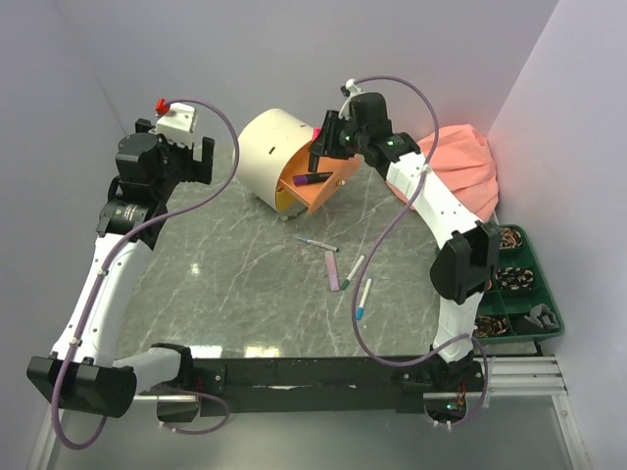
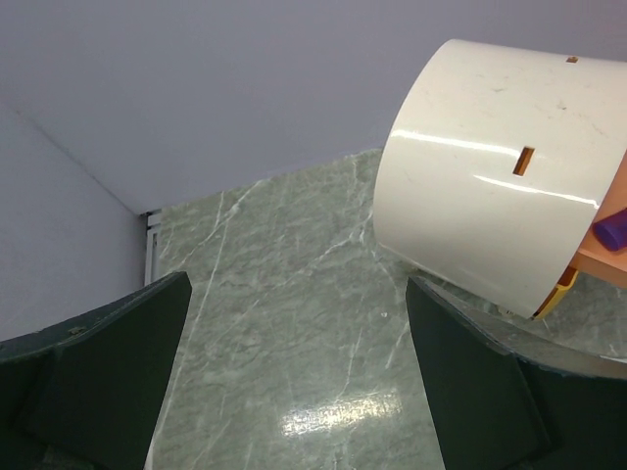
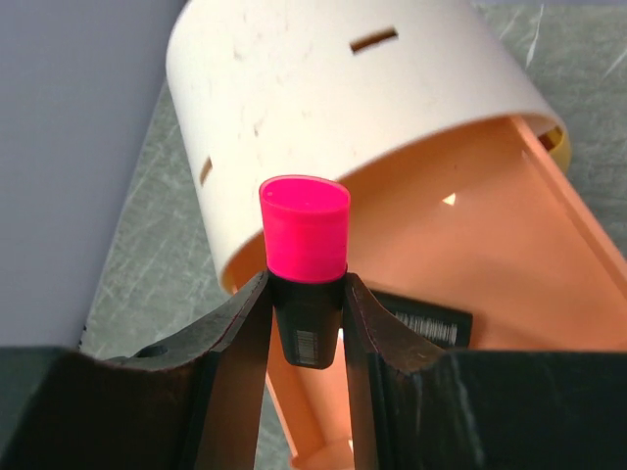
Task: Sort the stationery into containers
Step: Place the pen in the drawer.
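My right gripper (image 3: pixel 306 299) is shut on a pink-capped black highlighter (image 3: pixel 305 230) and holds it over the open peach-orange drawer (image 3: pixel 470 274) of the cream drum cabinet (image 1: pixel 269 147). A purple highlighter (image 1: pixel 312 178) lies in that drawer; its black body (image 3: pixel 423 319) shows behind my fingers. The yellow drawer (image 1: pixel 281 199) sits slightly open below. On the table lie a thin white pen (image 1: pixel 314 241), a lilac marker (image 1: pixel 333 269), a green-tipped pen (image 1: pixel 354 270) and a blue-tipped pen (image 1: pixel 363 298). My left gripper (image 2: pixel 294 382) is open and empty, left of the cabinet (image 2: pixel 500 176).
A dark green compartment tray (image 1: pixel 514 286) with small items stands at the right edge. A peach cloth (image 1: pixel 465 166) lies at the back right. Walls close in on the left, back and right.
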You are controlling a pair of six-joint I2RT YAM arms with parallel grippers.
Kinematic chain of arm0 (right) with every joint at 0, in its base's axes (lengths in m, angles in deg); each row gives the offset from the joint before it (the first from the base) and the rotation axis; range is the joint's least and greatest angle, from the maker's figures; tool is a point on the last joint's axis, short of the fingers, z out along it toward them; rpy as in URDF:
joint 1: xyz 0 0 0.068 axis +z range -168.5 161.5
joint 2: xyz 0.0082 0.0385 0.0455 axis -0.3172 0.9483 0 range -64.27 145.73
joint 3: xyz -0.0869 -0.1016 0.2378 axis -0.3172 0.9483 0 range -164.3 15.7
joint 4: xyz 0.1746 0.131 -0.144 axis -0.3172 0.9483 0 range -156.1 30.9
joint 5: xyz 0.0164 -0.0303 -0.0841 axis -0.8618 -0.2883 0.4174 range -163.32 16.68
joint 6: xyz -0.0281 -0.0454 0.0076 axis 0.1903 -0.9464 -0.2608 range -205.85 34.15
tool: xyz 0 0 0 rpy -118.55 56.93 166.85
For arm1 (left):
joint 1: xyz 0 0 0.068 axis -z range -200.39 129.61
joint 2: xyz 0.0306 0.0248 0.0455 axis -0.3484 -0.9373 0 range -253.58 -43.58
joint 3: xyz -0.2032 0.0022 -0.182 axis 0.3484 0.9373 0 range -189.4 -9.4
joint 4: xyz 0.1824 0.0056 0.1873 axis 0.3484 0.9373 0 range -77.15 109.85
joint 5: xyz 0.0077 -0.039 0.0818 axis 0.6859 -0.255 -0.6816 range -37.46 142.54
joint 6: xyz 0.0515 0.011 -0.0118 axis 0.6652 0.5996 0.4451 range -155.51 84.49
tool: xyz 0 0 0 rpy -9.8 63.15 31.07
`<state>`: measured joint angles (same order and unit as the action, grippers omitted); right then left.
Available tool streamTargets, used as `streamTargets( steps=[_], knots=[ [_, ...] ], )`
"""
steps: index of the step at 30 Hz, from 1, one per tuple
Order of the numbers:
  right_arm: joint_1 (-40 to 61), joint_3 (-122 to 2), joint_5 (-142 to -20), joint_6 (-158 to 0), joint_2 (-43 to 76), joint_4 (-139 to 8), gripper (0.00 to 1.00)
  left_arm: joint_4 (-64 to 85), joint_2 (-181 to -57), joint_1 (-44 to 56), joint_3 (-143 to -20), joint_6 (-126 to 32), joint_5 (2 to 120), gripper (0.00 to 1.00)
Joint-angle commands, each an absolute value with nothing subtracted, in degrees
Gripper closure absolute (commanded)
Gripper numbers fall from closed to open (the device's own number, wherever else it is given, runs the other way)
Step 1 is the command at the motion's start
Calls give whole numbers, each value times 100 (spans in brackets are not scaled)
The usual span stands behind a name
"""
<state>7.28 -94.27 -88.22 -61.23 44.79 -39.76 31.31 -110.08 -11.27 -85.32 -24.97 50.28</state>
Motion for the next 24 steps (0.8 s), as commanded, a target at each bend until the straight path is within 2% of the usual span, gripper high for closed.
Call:
streamTargets(
  steps=[1,2,3,6,8,13,18,24],
  knots=[
    [532,-10057,-9010,-5913,4585,-4299,84,3034,-10985,-1213,-8701,-2699,5314,2],
    [515,-10067,-9028,-5843,4595,-4299,71,3052,-10967,-1213,-8709,-2707,5368,2],
    [497,-10075,-9063,-5825,4586,-4308,65,3087,-10959,-1222,-8718,-2716,5490,2],
    [488,-9997,-9195,-5860,4428,-4281,53,3183,-10950,-1222,-8814,-2664,5719,3],
    [462,-9821,-9213,-5851,4218,-4281,49,3219,-10967,-1204,-8824,-2690,5895,3],
    [348,-9347,-9318,-5799,3770,-4290,43,3342,-10950,-652,-8561,-2348,6203,2],
    [14,-8864,-9729,-6228,3251,-4334,42,3596,-10976,428,-8306,-1945,6441,2],
    [-714,-7151,-9644,-7029,1786,-4570,40,3518,-11344,1923,-7971,-1433,6125,1]
  ],
)
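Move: Straight below the right hand, some 12 cm down and 1 cm back, is the middle of the open orange drawer into which its pink-capped pen is to go. The purple-capped pen already lies in it, about 3 cm back, 1 cm left and 13 cm down from the hand; the drum's body is roughly 9 cm left, 2 cm ahead and 13 cm below. From the left hand, the drawer lies about 8 cm ahead, 30 cm right and 21 cm down, the drum 10 cm ahead, 21 cm right and 22 cm down. Easing a little forward and up over the drawer, the right hand opens its fingers part-way and lets go of the pink-capped pen, then draws off to its right and back, still rising, ending about 9 cm right of its start. The empty left hand, fingers still wide, swings some 17 cm right, also back and down, towards the drawer, turning clockwise about 35 degrees. ##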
